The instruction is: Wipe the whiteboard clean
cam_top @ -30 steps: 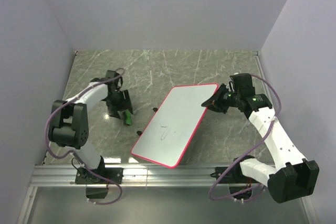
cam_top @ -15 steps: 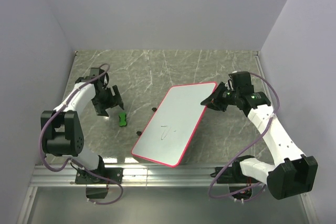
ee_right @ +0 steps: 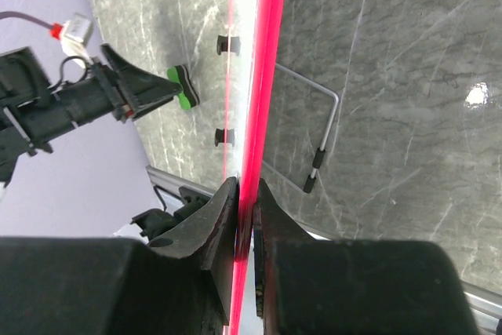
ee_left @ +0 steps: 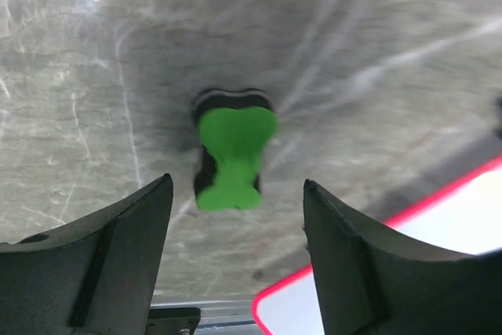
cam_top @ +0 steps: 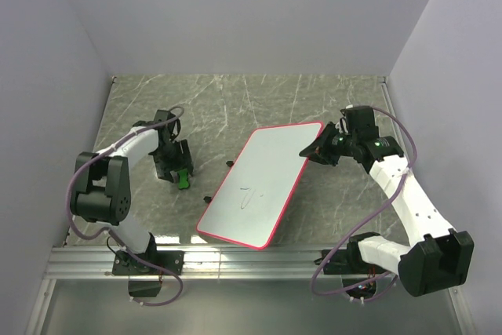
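The whiteboard (cam_top: 263, 182), white with a red-pink rim, is propped at a tilt in the middle of the table and carries a small dark scribble (cam_top: 249, 198). My right gripper (cam_top: 320, 152) is shut on its far right edge. In the right wrist view the rim (ee_right: 265, 68) runs straight between the closed jaws of that gripper (ee_right: 248, 194). A small green eraser (cam_top: 183, 179) lies on the table left of the board. My left gripper (cam_top: 176, 167) hovers over it, open. In the left wrist view the eraser (ee_left: 232, 154) lies free at the fingertips of the left gripper (ee_left: 237, 186), and the board's corner (ee_left: 447, 264) shows at lower right.
A wire stand (ee_right: 322, 143) holds the board up from beneath. Two small black feet (cam_top: 208, 198) (cam_top: 231, 164) stick out along its left edge. Walls close in the left, far and right sides. A metal rail (cam_top: 251, 260) runs along the near edge.
My left gripper drew back to the left off the eraser, then came back over it with jaws apart. The right gripper and the board have barely moved.
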Robot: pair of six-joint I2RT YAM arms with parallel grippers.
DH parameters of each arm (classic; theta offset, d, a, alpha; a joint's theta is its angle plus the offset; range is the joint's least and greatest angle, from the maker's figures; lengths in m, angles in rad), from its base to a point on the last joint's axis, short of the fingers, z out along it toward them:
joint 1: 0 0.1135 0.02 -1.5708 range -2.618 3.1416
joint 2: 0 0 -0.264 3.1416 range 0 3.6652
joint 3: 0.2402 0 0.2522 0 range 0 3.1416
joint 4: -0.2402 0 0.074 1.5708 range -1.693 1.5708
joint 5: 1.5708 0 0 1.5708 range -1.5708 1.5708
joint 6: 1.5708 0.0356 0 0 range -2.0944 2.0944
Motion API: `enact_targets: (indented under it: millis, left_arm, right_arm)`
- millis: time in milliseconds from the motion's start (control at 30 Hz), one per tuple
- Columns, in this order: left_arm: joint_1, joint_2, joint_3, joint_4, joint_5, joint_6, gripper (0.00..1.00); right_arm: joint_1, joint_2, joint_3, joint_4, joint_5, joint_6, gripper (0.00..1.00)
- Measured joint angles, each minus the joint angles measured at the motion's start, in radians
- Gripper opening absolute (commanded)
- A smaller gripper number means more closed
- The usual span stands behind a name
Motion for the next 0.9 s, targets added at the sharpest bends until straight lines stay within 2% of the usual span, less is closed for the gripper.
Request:
enact_targets:
  millis: [200,233,267,300,433,767,900]
  left_arm:
    - [0.001,0.031,-0.054,0.023,-0.023,-0.016,0.46]
    - [0.001,0.034,-0.059,0.029,-0.023,-0.02,0.36]
    - [0.001,0.038,-0.061,0.034,-0.022,-0.023,0.31]
    - [0.0,0.038,-0.062,0.037,-0.02,-0.023,0.22]
    - [-0.002,0.038,-0.059,0.039,-0.023,-0.029,0.0]
    - [-0.01,0.037,-0.033,0.021,-0.018,-0.011,0.0]
    - [-0.024,0.013,0.055,-0.01,0.039,-0.008,0.0]
  right_arm:
    - [0.0,0.015,0.02,-0.02,-0.001,-0.017,0.0]
    - [0.0,0.019,0.024,-0.023,-0.001,-0.021,0.0]
    - [0.0,0.024,0.029,-0.027,-0.002,-0.024,0.0]
    - [0.0,0.029,0.034,-0.031,-0.004,-0.029,0.0]
    - [0.0,0.044,0.047,-0.038,-0.008,-0.037,0.0]
    - [0.0,0.105,0.091,-0.037,-0.029,-0.061,0.0]
    - [0.0,0.112,0.096,-0.035,-0.034,-0.066,0.0]
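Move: The eraser lies on the table practically between and under my open left fingers, about 1 cm back and 3 cm below. From that hand the board's near clip is some 8 cm right and 7 back, the far clip about 14 right and 4 ahead; the leftover ink stroke is roughly 19 right and 6 back, a little higher. From my right hand, the eraser lies about 36 cm left, level in reach, some 18 below. I sink my left hand about 2.5 cm around the eraser, easing slightly back, and shut the fingers from wide to nearly closed, pinching its narrow waist. After a pause there I lift some 3.5 cm, drawing forward and right towards the whiteboard. Meanwhile my right fingers keep their pinch on the board's raised right edge and creep about 1.5 cm forward. ##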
